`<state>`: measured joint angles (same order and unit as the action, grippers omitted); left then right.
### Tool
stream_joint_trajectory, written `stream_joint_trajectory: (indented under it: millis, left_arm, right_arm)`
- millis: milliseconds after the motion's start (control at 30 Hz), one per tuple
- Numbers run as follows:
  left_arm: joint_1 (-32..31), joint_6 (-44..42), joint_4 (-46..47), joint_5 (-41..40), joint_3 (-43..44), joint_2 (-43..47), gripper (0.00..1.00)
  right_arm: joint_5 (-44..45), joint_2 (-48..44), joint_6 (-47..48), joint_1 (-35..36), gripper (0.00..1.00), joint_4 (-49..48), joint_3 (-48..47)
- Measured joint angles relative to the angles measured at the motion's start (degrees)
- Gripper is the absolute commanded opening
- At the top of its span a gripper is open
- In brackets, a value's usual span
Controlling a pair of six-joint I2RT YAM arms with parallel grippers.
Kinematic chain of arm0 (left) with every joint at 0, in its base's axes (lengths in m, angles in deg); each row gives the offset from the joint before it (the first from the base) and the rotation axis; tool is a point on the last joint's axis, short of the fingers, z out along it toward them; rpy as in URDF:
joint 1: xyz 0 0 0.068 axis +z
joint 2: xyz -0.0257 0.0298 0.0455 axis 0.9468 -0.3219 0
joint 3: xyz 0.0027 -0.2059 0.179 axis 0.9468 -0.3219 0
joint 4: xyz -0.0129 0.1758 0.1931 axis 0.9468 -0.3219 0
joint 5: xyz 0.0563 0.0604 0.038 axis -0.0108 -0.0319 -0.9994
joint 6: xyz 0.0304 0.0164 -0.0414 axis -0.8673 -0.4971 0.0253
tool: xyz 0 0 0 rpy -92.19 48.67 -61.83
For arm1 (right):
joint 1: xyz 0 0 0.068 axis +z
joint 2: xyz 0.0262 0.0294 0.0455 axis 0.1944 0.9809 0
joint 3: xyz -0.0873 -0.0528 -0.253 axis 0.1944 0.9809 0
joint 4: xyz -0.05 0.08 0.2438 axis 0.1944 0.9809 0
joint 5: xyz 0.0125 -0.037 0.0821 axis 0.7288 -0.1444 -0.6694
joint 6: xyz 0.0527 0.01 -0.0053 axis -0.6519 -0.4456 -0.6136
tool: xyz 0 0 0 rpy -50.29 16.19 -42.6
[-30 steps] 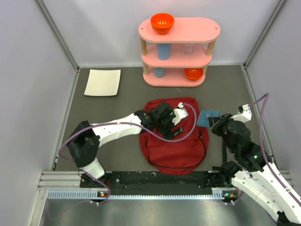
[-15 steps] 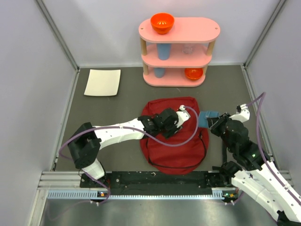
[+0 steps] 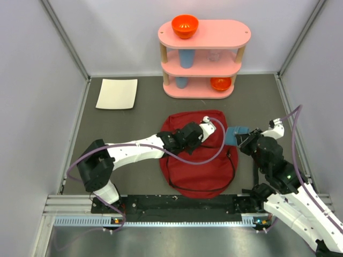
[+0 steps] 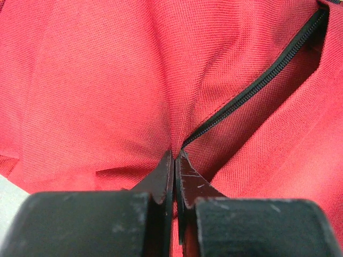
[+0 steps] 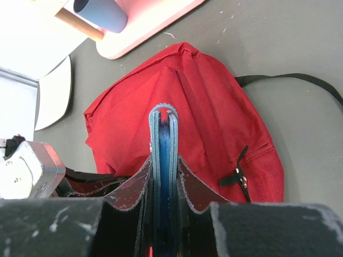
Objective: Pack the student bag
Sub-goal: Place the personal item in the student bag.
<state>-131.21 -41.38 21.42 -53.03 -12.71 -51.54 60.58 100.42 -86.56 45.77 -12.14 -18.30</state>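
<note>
The student bag (image 3: 198,168) is a dark-red backpack lying flat in the middle of the mat. My left gripper (image 3: 199,134) rests on its upper part. In the left wrist view that gripper (image 4: 176,155) is shut, pinching a fold of red fabric (image 4: 107,80) at the end of a black zipper line (image 4: 252,93). My right gripper (image 3: 242,139) hovers just right of the bag, shut on a thin blue flat item (image 3: 236,132). In the right wrist view the blue item (image 5: 163,134) stands on edge between the fingers, with the bag (image 5: 214,107) beyond it.
A pink three-tier shelf (image 3: 236,35) stands at the back with an orange bowl (image 3: 185,25) on top, a blue cup (image 3: 186,58) on the middle tier and another orange bowl (image 3: 220,83) below. A white sheet (image 3: 117,93) lies back left. A black strap (image 5: 300,80) trails right of the bag.
My left gripper has gone from wide open to shut on the bag's fabric, staying at about the same height. The right arm and the blue item have stayed still.
</note>
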Motion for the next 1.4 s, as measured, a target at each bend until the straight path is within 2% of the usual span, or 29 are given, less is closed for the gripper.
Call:
stream_joint_trajectory:
  millis: [167, 400, 767, 933, 1100, 1200, 1400]
  left_arm:
    - [0.0, 0.2, -0.8, 0.3, 0.5, 1.3, 0.0]
    - [0.2, 2.0, -3.5, -0.1, 5.4, 3.2, 0.0]
    - [0.3, 6.0, -10.2, -1.4, 12.2, 2.4, 0.0]
    - [0.6, 8.0, -11.6, 0.5, 14.0, 1.7, 0.0]
    - [0.8, 9.7, -11.7, 1.3, 14.6, 1.7, 0.0]
    - [1.0, 10.8, -12.6, 1.6, 15.6, 1.7, 0.0]
    - [1.2, 13.4, -14.3, 1.8, 17.7, 0.9, 0.0]
  right_arm:
    - [-3.1, 0.0, -0.4, 0.0, 0.04, -0.1, 0.0]
    - [-15.0, -0.5, -2.8, 0.0, 0.0, -5.1, 3.7]
    - [-32.2, -2.7, -10.0, 0.0, 0.0, -16.5, 12.4]
    - [-34.1, -2.4, -14.0, 0.0, 0.0, -23.6, 17.1]
    - [-35.0, 6.3, -17.8, 0.0, 0.0, -32.2, 19.3]
    - [-36.6, 11.8, -21.5, 0.0, 0.0, -41.9, 23.6]
    - [-37.3, 13.8, -25.9, -0.2, 0.0, -48.1, 26.2]
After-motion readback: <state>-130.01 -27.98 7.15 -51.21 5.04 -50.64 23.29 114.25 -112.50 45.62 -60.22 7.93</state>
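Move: The personal item, a blue wallet, is already in the right fingers; the student bag's zipped mouth lies about 12 cm left, 2 cm back and 13 cm below that hand, its black zip pull some 3 cm left, 4 cm back and 17 cm below. The left fingers already pinch the mouth's cloth edge, with the mouth's middle about 3 cm to their right, level fore and aft and 1 cm lower. Right hand carries the wallet 13 cm left and down to the bag mouth, which left lifts 9 cm. ##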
